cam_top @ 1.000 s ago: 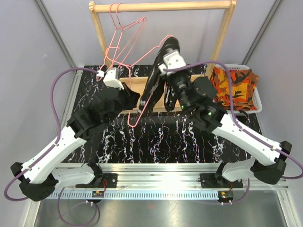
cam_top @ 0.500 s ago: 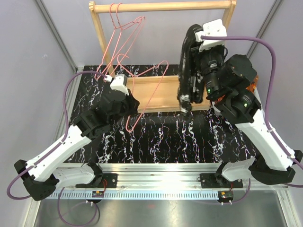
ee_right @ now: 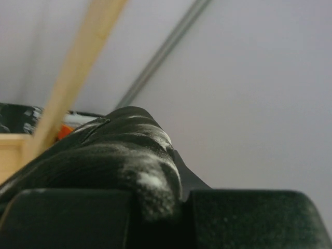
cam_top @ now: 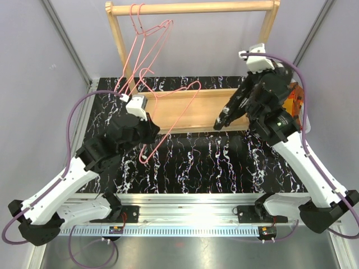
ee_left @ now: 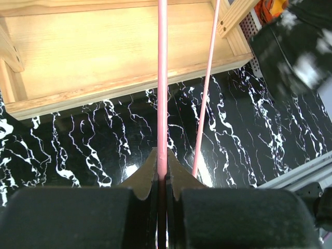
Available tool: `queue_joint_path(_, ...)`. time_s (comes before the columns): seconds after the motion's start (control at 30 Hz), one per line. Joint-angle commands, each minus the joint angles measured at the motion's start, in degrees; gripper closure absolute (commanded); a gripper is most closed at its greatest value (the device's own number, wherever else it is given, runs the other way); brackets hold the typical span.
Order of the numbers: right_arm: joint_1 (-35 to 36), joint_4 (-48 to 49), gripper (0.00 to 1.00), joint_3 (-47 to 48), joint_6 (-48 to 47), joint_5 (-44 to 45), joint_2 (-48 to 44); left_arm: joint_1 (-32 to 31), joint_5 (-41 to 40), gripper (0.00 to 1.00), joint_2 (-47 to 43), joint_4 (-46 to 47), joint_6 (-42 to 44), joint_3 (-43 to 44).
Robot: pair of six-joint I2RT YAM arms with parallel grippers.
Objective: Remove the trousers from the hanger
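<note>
A thin pink wire hanger (cam_top: 178,98) hangs bare over the wooden base, and my left gripper (cam_top: 152,130) is shut on one of its shoulders. In the left wrist view the jaws (ee_left: 162,176) pinch that pink wire (ee_left: 162,78). My right gripper (cam_top: 251,94) is raised at the right and shut on the black white-speckled trousers (cam_top: 230,112), which droop down to the left from it. In the right wrist view that cloth (ee_right: 129,161) bulges over the gripper (ee_right: 181,192). A bit of the orange camouflage trousers (cam_top: 294,103) shows behind the right arm.
The wooden rack has a top bar (cam_top: 190,7) and a tray-like base (cam_top: 185,112). Another pink hanger (cam_top: 147,33) hangs from the bar at the left. A white basket (cam_top: 305,120) stands at the right edge, mostly hidden by the right arm.
My right arm has swung to the right with the black trousers, pulling them clear of the hanger. The left gripper has kept hold of the hanger and shifted slightly left and lower.
</note>
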Motion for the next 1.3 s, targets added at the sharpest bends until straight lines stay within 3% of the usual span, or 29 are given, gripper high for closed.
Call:
queue_joint_path(0.0, -7.74, 8.86, 1.0, -2.4, -2.5, 2.67, -5.81, 0.24, 1.77, 1.0, -2.59, 0.87, 2.51, 0.13)
queue_joint_path(0.1, -15.64, 1.94, 1.0, -3.37, 3.03, -1.18, -6.34, 0.16, 1.68, 1.0, -3.91, 0.78, 3.21, -1.01)
queue_joint_path(0.23, -22.33, 3.3, 1.0, -5.3, 3.75, -1.99, -5.9, 0.15, 2.9, 1.0, -5.14, 1.57, 3.48, -2.94)
queue_joint_path(0.5, -32.44, 24.19, 1.0, -9.96, -5.2, -1.2, 0.15, 0.16, 8.09, 1.0, -7.95, 4.73, 2.43, -8.21)
queue_joint_path(0.67, -34.47, 43.6, 1.0, -15.22, -19.44, -1.63, 6.04, 0.16, 12.57, 1.0, -9.44, 7.98, 1.46, -12.08)
queue_joint_path(0.87, -35.44, 49.88, 1.0, -19.8, -23.59, -3.66, 9.12, 0.07, 15.65, 1.0, -11.73, 10.0, 1.02, -14.81)
queue_joint_path(1.03, -35.35, 48.49, 1.0, -20.87, -18.69, -3.84, 14.65, 0.07, 17.84, 1.0, -13.05, 10.89, 0.93, -15.69)
queue_joint_path(1.1, -35.44, 40.7, 1.0, -19.2, -12.72, -3.39, 15.8, 0.07, 17.68, 1.0, -13.93, 10.89, 1.02, -16.04)
queue_joint_path(1.17, -35.44, 24.15, 1.0, -16.14, 2.29, -7.85, 15.54, 0.07, 17.41, 1.0, -14.19, 10.89, 1.02, -16.22)
queue_joint_path(1.27, -35.35, 13.19, 1.0, -13.05, 15.33, -12.08, 15.8, 0.07, 17.06, 1.0, -13.84, 10.8, 1.11, -16.13)
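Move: The right hand already grips the black trousers. The white basket they are going to lies about 22 cm ahead, 20 cm to its right and 45 cm below, with the camouflage trousers inside. The rack's right post stands some 16 cm straight ahead, its middle about 20 cm lower. From the left hand, which holds the bare pink hanger, the basket is roughly 32 cm ahead, 58 cm to the right and 28 cm below. Keeping the black trousers pinched, the right hand sweeps about 19 cm rightward and sinks a little, its wrist swinging some 35 degrees clockwise, then pushes forward and down towards the basket as the wrist turns slightly back. The left hand keeps its hanger, draws back about 5 cm from the rack, ends a little lower and turns clockwise. ##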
